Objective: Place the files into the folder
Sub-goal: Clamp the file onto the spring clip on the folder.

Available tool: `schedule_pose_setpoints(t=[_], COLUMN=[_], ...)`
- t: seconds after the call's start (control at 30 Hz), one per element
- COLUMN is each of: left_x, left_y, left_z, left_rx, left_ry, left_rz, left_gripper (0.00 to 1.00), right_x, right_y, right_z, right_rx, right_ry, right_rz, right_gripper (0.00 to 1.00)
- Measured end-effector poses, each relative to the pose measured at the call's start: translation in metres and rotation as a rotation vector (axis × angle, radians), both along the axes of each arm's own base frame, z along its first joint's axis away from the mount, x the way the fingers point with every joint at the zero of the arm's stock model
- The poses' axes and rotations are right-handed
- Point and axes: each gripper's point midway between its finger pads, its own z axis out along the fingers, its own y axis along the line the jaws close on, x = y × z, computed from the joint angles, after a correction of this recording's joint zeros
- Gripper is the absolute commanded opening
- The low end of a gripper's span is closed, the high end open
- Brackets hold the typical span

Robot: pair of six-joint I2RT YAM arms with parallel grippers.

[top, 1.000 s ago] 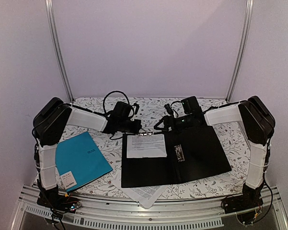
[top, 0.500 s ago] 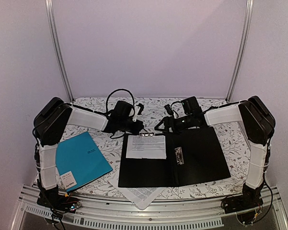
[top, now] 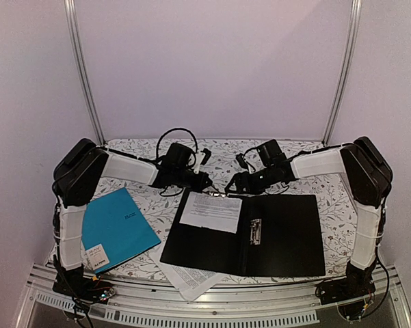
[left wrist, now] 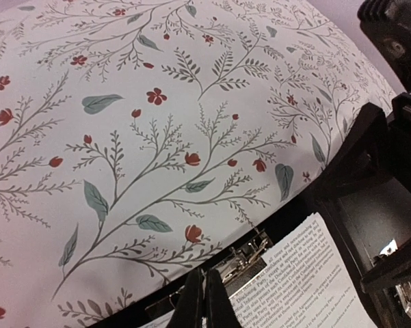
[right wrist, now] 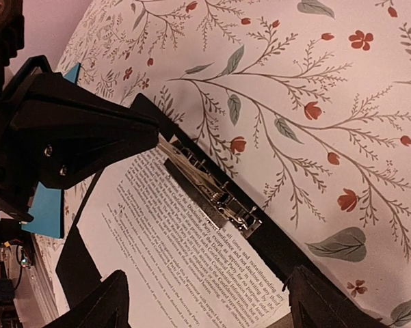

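Note:
The black folder (top: 287,236) lies open on the flowered cloth. One printed file sheet (top: 210,210) rests on its left half under the silver clip (top: 215,194). Another sheet (top: 181,277) sticks out from beneath the folder at the near edge. My left gripper (top: 206,184) is shut, its tips (left wrist: 204,294) at the folder's far edge just left of the clip (left wrist: 249,254). My right gripper (top: 234,186) is open, and its fingers straddle the top of the sheet (right wrist: 184,253) near the clip (right wrist: 212,195) without touching it.
A teal-blue folder (top: 116,229) lies at the near left by the left arm's base. A second metal clip (top: 255,230) sits along the black folder's spine. The two wrists hang close together over the folder's far edge, cables looping behind them.
The black folder has swung round: its right half has come nearer the front edge and its near-left corner has gone left. Both grippers stayed at its far edge, and the loose sheet below shifted left.

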Motion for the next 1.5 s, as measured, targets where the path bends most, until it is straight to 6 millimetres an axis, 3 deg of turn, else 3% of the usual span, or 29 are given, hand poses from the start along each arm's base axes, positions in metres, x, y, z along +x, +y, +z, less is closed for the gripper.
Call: schedule_pose_setpoints(t=[0.23,0.43,0.77,0.97,1.5], left_x=[-0.009,-0.013,-0.013,-0.013,-0.012], left_y=[-0.005,-0.009,-0.009,-0.009,-0.006], left_z=[-0.006,-0.009,-0.011,-0.012,-0.016], left_rx=[-0.066,-0.105,-0.133,-0.140,-0.171], left_ry=[0.057,0.078,0.096,0.100,0.129], left_rz=[0.000,-0.009,0.000,0.002,-0.015], left_gripper=[0.00,0.00,0.00,0.00,0.00], right_x=[0.007,0.013,-0.004,0.002,0.006], right_y=[0.001,0.012,0.003,0.004,0.009], right_z=[0.003,0.008,-0.033,-0.035,-0.048], right_rx=[-0.157,-0.261,-0.429,-0.467,-0.517], right_ry=[-0.138,-0.258,-0.270,-0.293,-0.330], right_rz=[0.048,0.141,0.315,0.362,0.452], right_gripper=[0.79,0.71,0.66,0.64,0.43])
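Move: The spring clip's middle lies about 3 cm to the left of the open right hand, about 1 cm ahead and 5 cm below. From the shut left hand it is about 3 cm to the right, about 1 cm back and 3 cm below, the fingertips already at the clip's raised lever. The file's middle is some 8 cm nearer the base than the clip and 3 cm to its left; the second clip sits about 15 cm nearer and 13 cm to the clip's right. The right hand first lifts about 1 cm and eases forward, then goes down to end some 5 cm lower, swinging its fingers about 40 degrees to point more steeply down and counter-clockwise, while they close from wide to about half open, one on each side of the spring clip's right end. Meanwhile the left hand, fingers still shut, keeps on the lever and presses it down about 1.5 cm, drawing back a little over 1 cm and tilting slightly. ##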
